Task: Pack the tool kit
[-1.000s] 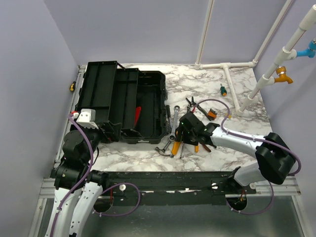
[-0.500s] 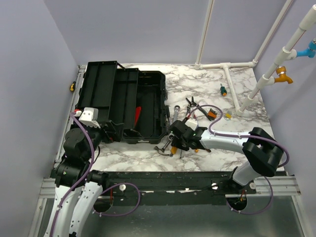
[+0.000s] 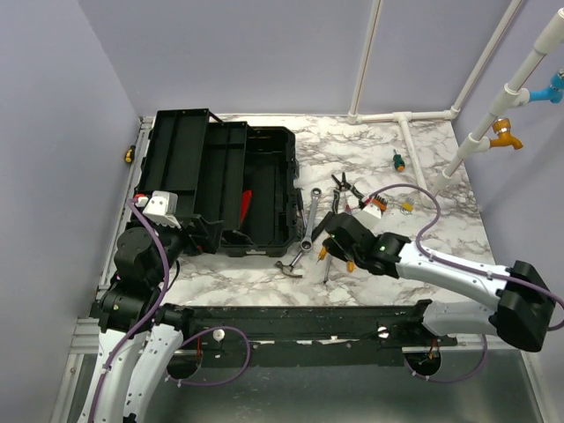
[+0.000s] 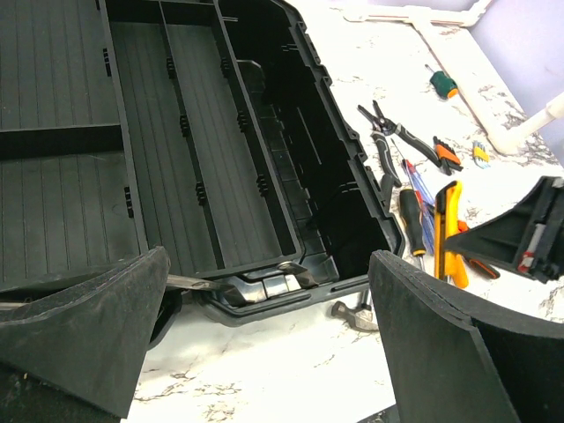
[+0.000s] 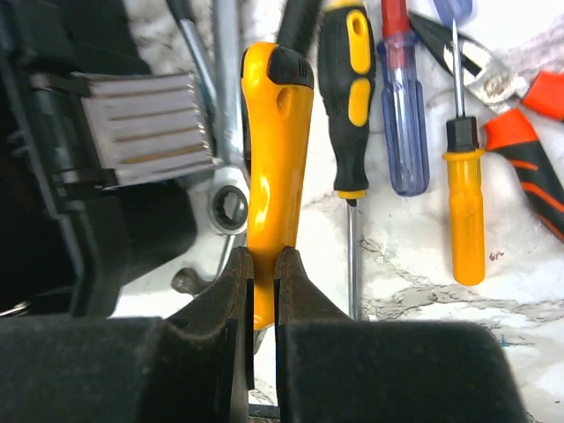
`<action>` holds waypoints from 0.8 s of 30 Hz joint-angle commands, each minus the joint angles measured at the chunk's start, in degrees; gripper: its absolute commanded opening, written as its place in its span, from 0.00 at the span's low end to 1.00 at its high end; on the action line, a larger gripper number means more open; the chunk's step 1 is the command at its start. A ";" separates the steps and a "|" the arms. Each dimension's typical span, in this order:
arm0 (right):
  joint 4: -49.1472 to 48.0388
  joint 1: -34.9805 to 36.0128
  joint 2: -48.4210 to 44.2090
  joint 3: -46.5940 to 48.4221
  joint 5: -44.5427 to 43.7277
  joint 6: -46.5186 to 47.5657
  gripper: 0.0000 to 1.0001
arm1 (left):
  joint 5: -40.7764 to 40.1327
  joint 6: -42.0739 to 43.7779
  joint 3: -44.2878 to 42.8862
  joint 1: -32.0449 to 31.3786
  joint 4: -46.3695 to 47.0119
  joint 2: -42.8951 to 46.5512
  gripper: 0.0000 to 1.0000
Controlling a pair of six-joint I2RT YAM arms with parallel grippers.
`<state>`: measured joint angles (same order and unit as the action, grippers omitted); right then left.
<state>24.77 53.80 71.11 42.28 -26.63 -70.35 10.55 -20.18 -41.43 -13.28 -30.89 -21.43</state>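
The black toolbox (image 3: pixel 280 189) stands open at the left, its lid and tray folded out, with a red item (image 3: pixel 246 207) inside. My right gripper (image 3: pixel 337 236) is over the tool pile and is shut on a yellow-handled tool (image 5: pixel 278 159), gripping its near end (image 5: pixel 263 260). The tool still lies level among the other tools; I cannot tell if it is off the table. My left gripper (image 4: pixel 264 291) is open and empty, just in front of the toolbox's near latch (image 4: pixel 273 280). It sits at the box's near left corner (image 3: pixel 207 236).
Loose tools lie right of the box: a wrench (image 3: pixel 310 216), a hammer (image 3: pixel 288 266), pliers (image 3: pixel 342 185), a black-and-yellow screwdriver (image 5: pixel 345 97), a blue one (image 5: pixel 401 106), an orange one (image 5: pixel 465 194) and a green one (image 3: pixel 398 161). White pipes (image 3: pixel 423 159) cross the back right.
My right gripper dipped left toward the box's near corner, then came back right over the pile, and the arm stretched out low. The left arm has barely moved.
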 commanded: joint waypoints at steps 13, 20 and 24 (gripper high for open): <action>-10.11 0.16 -3.43 9.86 3.99 21.04 0.01 | 0.84 -0.21 0.73 -0.35 1.50 0.33 0.99; -15.28 0.17 9.77 23.49 11.11 27.44 0.01 | 0.75 -0.14 0.66 -0.34 1.28 0.00 0.98; -15.61 0.21 17.32 31.17 11.43 28.65 0.24 | 0.46 -0.12 0.71 -0.32 1.39 0.11 0.99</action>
<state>12.27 53.80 83.20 66.83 -17.58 -45.30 10.55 -20.18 -41.43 -13.28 -30.89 -21.43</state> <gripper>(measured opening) 0.115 0.984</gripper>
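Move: Ahead and to the left of the right hand, which already holds the yellow knife clear of the table, the toolbox's open compartment has its middle some 19 cm farther out, 17 cm left and about 2 cm lower. The red knife inside lies about 14 cm ahead and 23 cm left; the wrench, on the table, 11 cm ahead and 5 cm left. From the left hand, the compartment is roughly 21 cm ahead, 10 cm right and 20 cm down. Rising nearly straight at first, the right hand lifts the yellow knife away from the loose tools, then sweeps left and somewhat forward towards the open compartment while still climbing, about 13 cm up and 12 cm left in all. The wrist turns some 20 degrees counter-clockwise and the fingers tip up out of their steep downward point by nearly as much, staying shut on the knife. ##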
